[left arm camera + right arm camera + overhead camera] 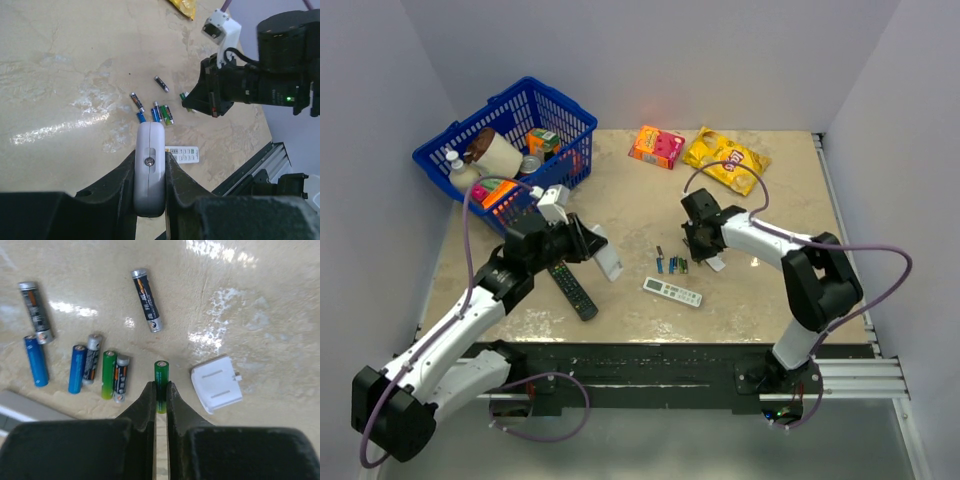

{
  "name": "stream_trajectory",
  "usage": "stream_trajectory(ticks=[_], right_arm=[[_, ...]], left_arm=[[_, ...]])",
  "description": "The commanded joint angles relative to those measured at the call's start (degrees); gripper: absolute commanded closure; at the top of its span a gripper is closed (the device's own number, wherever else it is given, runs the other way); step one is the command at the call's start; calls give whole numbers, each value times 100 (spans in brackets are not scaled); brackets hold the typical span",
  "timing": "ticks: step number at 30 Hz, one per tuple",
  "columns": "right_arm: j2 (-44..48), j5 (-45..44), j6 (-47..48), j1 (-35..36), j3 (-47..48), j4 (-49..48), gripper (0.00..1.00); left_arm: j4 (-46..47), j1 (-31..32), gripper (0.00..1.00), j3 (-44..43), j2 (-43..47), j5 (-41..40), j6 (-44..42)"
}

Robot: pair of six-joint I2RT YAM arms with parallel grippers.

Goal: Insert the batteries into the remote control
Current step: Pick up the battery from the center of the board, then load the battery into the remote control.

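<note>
My left gripper (150, 156) is shut on the edge of the short white remote control (149, 172) and holds it above the table; the remote also shows in the top view (609, 264). My right gripper (160, 387) is shut on a green battery (160, 371), low over the table. Several other batteries (79, 368), blue, green and dark grey, lie loose to its left and also show in the top view (671, 264). A white battery cover (216, 383) lies flat just right of the held battery.
A slimmer white remote (672, 292) lies near the front edge, a black remote (572, 290) under my left arm. A blue basket (510, 150) of groceries stands at the back left. An orange box (656, 146) and a yellow snack bag (726, 158) lie at the back.
</note>
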State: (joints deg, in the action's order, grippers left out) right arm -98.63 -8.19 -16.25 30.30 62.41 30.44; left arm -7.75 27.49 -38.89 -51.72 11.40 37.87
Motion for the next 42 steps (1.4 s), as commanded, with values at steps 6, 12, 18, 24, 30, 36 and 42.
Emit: stream_trajectory(ticks=[6, 12, 18, 24, 30, 36, 42], right_arm=[[1881, 1423, 1885, 37, 420, -169, 100], [2839, 3409, 2783, 134, 369, -678, 100], [3534, 4369, 2961, 344, 105, -1479, 100], [3561, 5378, 3355, 467, 192, -1198, 100], [3552, 5608, 3900, 555, 227, -785, 100], [3412, 5846, 4252, 643, 385, -416, 100], [3350, 5907, 4736, 766, 421, -126, 100]], left_arm=[[643, -77, 100, -926, -1136, 1503, -130], [687, -77, 100, -1410, -1805, 2382, -122], [1056, -94, 100, -1893, -2280, 3200, 53], [1486, -85, 100, -2043, -2439, 3684, 414], [1733, -85, 100, -2105, -2465, 3966, 660], [1803, -85, 100, -2113, -2386, 4011, 792], [1908, -85, 100, -2096, -2360, 4177, 1073]])
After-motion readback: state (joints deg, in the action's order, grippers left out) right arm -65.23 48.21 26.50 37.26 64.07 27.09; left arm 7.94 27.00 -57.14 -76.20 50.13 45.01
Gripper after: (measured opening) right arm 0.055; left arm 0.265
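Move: The right hand already pinches the green battery a little above the table. The opened white remote in the left fingers has its middle some 20 cm to that hand's left, 9 cm nearer the base and 17 cm higher. On the table, a dark battery lies 5 cm ahead and 2 cm left, a battery pair 3 cm left and 1 cm back, and the battery cover 5 cm right and 1 cm back. From the left hand, the green battery is about 23 cm right, 5 cm ahead and 18 cm down. Still pinching the green battery, the right hand climbs about 27 cm, swinging left and back towards the white remote, then sinks some 3 cm beside its open compartment; the wrist turns widely counter-clockwise and tips up from pointing down. The left hand keeps its hold on the remote and brings it about 10 cm right to meet the battery, rising 8 cm and turning some 35 degrees clockwise. ##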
